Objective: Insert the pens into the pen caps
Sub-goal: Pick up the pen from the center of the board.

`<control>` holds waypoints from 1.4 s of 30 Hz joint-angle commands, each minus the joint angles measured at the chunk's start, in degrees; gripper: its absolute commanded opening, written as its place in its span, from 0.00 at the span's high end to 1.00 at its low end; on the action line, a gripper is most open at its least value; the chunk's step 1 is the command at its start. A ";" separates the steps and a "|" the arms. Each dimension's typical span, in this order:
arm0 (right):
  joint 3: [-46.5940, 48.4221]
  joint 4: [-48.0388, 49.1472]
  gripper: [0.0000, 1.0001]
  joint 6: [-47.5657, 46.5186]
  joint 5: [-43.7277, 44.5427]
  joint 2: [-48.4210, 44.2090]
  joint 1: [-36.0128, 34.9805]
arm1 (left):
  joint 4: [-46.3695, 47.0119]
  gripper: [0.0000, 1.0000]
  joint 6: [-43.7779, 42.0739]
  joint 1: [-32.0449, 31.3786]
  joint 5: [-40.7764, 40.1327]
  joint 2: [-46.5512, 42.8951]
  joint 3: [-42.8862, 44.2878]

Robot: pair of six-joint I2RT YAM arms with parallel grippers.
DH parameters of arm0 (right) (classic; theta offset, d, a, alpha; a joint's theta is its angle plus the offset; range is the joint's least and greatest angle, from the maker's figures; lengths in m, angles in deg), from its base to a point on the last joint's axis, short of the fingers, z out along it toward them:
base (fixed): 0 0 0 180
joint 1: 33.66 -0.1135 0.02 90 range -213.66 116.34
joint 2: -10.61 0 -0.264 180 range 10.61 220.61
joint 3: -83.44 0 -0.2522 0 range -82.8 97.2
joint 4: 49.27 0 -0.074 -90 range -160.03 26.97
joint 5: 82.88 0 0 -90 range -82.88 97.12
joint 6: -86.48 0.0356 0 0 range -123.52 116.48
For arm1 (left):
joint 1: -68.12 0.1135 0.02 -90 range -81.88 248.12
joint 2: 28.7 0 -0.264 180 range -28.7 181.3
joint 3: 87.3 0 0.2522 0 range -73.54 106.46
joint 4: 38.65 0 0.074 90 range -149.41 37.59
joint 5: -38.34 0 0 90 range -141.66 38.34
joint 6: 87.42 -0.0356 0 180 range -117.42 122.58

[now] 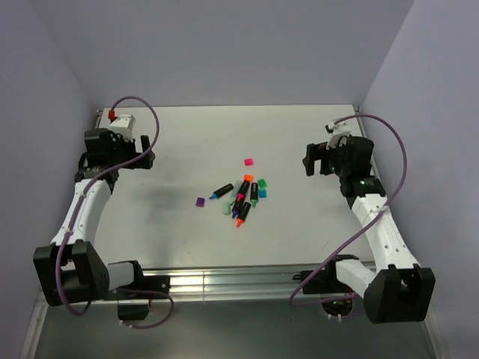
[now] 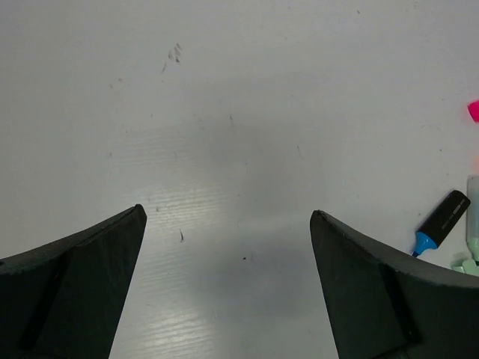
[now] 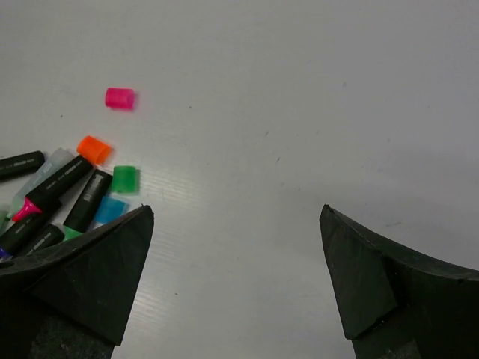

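Several pens [image 1: 241, 199] with black barrels and coloured tips lie heaped at the table's middle. Loose pen caps lie around them: pink [image 1: 248, 160], purple [image 1: 200, 201], green [image 1: 263, 183], teal [image 1: 262, 193]. My left gripper [image 1: 144, 158] hovers open, well left of the heap. In its wrist view the left gripper [image 2: 227, 211] has only bare table between its fingers, and a blue-tipped pen [image 2: 443, 222] lies at the right edge. My right gripper [image 3: 236, 209] is open and empty, to the right of the heap. The pink cap [image 3: 119, 98], orange cap [image 3: 94, 149] and green cap [image 3: 125, 179] lie to its left.
The white table [image 1: 187, 142] is closed in by pale walls at the back and both sides. A metal rail [image 1: 224, 283] runs along the near edge between the arm bases. Purple cables loop from both wrists.
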 commanded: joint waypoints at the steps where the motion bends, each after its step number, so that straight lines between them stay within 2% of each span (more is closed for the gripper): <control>1: 2.99 -0.08 0.00 1.04 -1.44 0.96 -0.25 | -1.28 0.01 -2.72 -0.40 0.62 1.81 3.84; 7: 4.39 -1.57 0.00 1.83 -2.31 2.10 -0.25 | -4.63 0.00 -6.86 -2.59 -0.33 6.20 10.09; 12: 5.88 -3.59 0.00 2.71 -3.72 3.33 -0.25 | -11.13 0.08 -8.44 -8.65 0.45 13.23 17.12; 22: 7.12 -6.58 0.00 3.33 -6.09 4.65 0.10 | -22.29 0.24 -8.88 -27.97 -2.27 28.78 30.39; 24: 6.77 -6.67 0.00 3.94 -6.79 4.74 0.63 | -24.05 0.29 -8.53 -29.92 -1.66 32.65 32.41; 29: 6.94 -6.67 0.00 4.74 -7.50 5.27 1.77 | -24.50 0.35 -7.65 -34.93 -3.85 38.54 33.39; 34: 7.29 -6.67 0.00 4.82 -7.24 5.62 1.86 | -22.39 0.39 -7.30 -37.92 -7.01 39.43 30.41; 42: 7.64 -6.67 0.00 4.82 -6.89 6.59 1.95 | -20.10 0.41 -6.60 -39.51 -7.72 40.83 26.72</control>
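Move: The blue-tipped pen, lying at the left of the pen cluster, is about 27 cm to the left gripper's right, 3 cm back and 19 cm below. The clear pen lies some 6 cm right of that pen, level with it. The purple cap is 8 cm left of it and 4 cm nearer the base; the light green cap is 2 cm right and 7 cm nearer. From the idle right gripper the blue-tipped pen is about 35 cm left, level ahead and 20 cm below. Swing the left gripper some 25 cm to the right towards the blue-tipped pen, bowing slightly forward first, then descending about 14 cm and easing back, to finish just above the pen's blue-tip end. Meanwhile turn the wrist clockwise about 40 degrees, tip the fingers further down, and narrow them to just over half open, touching nothing yet. ##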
